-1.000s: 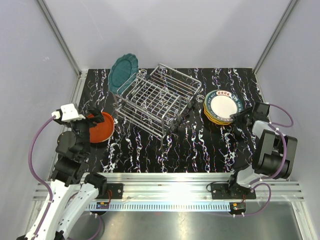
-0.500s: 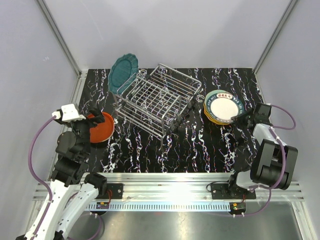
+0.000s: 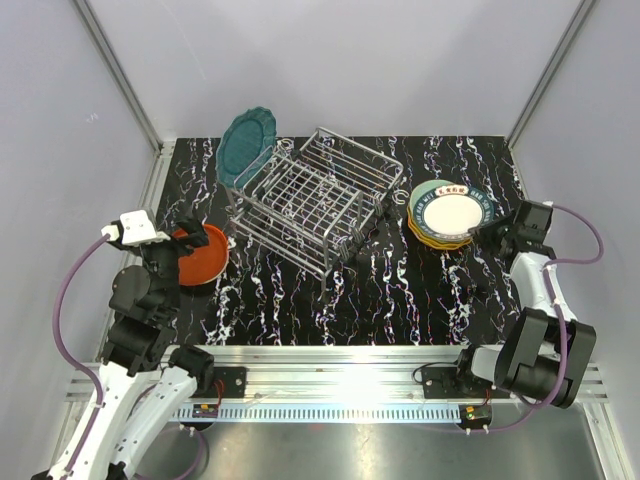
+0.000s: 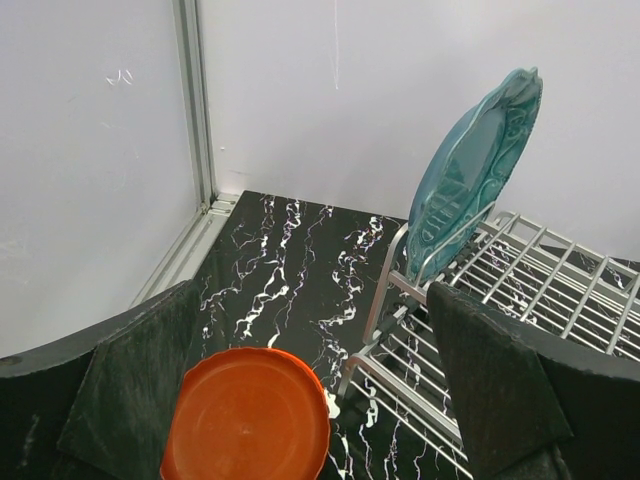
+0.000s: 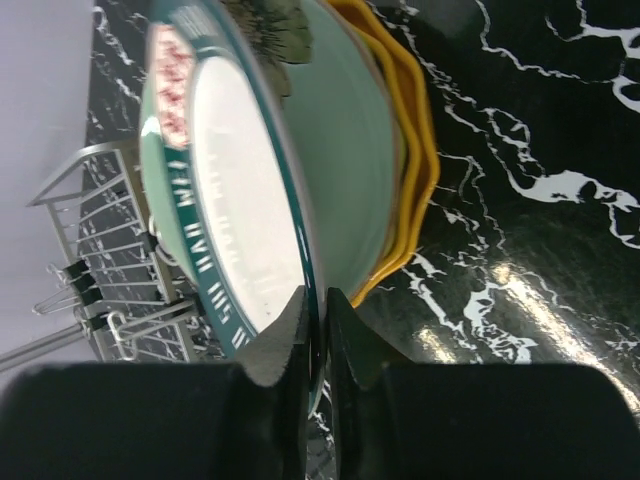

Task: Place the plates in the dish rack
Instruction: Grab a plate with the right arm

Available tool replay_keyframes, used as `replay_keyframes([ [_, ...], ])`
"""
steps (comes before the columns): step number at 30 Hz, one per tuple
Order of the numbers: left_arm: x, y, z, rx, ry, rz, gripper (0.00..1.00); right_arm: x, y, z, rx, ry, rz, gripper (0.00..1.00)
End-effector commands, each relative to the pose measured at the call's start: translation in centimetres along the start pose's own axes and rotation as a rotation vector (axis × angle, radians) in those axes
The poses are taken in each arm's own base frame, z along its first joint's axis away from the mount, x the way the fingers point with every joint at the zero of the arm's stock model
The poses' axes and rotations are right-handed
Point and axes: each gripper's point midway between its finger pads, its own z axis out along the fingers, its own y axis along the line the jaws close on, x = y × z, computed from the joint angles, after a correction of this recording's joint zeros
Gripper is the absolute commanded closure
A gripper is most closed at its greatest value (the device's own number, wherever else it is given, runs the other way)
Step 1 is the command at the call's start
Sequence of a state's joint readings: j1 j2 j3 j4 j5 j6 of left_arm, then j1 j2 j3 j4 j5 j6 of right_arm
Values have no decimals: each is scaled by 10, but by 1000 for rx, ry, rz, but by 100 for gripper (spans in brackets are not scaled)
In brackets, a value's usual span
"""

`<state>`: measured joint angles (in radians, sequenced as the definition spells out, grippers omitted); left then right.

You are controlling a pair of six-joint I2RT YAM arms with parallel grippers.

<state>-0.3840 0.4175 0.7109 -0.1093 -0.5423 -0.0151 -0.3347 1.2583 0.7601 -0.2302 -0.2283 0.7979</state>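
Observation:
The silver wire dish rack (image 3: 315,200) stands mid-table, and a teal scalloped plate (image 3: 246,147) is upright at its far left end. A red-orange plate (image 3: 205,258) lies flat on the left. My left gripper (image 3: 185,248) hovers over it, open, with the plate (image 4: 247,415) far below its wide fingers and untouched. At the right is a stack of plates (image 3: 450,213): a cream plate with a dark teal rim (image 5: 240,200) on top, a mint green one (image 5: 350,150) under it, and a yellow one (image 5: 415,170) at the bottom. My right gripper (image 5: 318,310) is shut on the cream plate's near rim.
The dish rack (image 4: 520,280) runs off to the right of the left gripper, close to the red-orange plate. Grey walls and aluminium posts close in the black marbled table (image 3: 400,290) on three sides. The right arm's cable loops beside the stack.
The right gripper has closed onto the top plate's rim. Its wrist has swung outward to the right, and the top plate has shifted slightly. The left arm has stayed put.

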Motion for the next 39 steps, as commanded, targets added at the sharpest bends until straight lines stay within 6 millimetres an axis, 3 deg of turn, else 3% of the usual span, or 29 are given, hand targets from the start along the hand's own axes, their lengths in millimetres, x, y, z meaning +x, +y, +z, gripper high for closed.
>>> replay_keyframes([
  [1, -13, 2, 0, -13, -50, -23, 1, -21, 43, -23, -110, -62, -5, 88],
  [8, -12, 3, -1, -18, -49, -25, 1, -32, 65, -41, -167, -92, 20, 99],
  [16, -12, -7, -1, 29, -43, -24, 1, -39, 87, -67, -241, -130, -15, 100],
  [23, -18, -49, -5, 240, -2, -80, 1, -49, 125, -111, -389, -191, -73, 100],
  [31, -59, -107, -23, 527, 77, -252, 1, -57, 169, -171, -543, -251, -138, 100],
  [36, -66, -140, -36, 698, 131, -351, 1, -37, 201, -191, -699, -126, -176, 100],
  [39, -58, -155, -36, 749, 192, -395, 1, -17, 219, -198, -762, -64, -231, 100],
])
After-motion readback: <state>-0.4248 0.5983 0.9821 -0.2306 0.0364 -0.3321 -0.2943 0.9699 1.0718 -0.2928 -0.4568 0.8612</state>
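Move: The right gripper already pinches the green-rimmed white plate; its middle is about 8 cm ahead, 8 cm left and 3 cm below that hand. The dish rack it must go to is some 41 cm left, 10 ahead, 5 lower; the plate stack 11 left, 9 ahead, 9 below. From the open left gripper, the held plate is roughly 62 cm right, 18 ahead, 26 lower, the rack 29 right, 21 ahead, 27 lower. Keep the right gripper's pinch on the white plate's rim and lift it, slowly at first and then faster, about 23 cm up from the stack, tipping the fingers up some 30 degrees and swinging left at the end. Partway through, start the open left gripper rightward towards the held plate, rising a little and turning clockwise. ##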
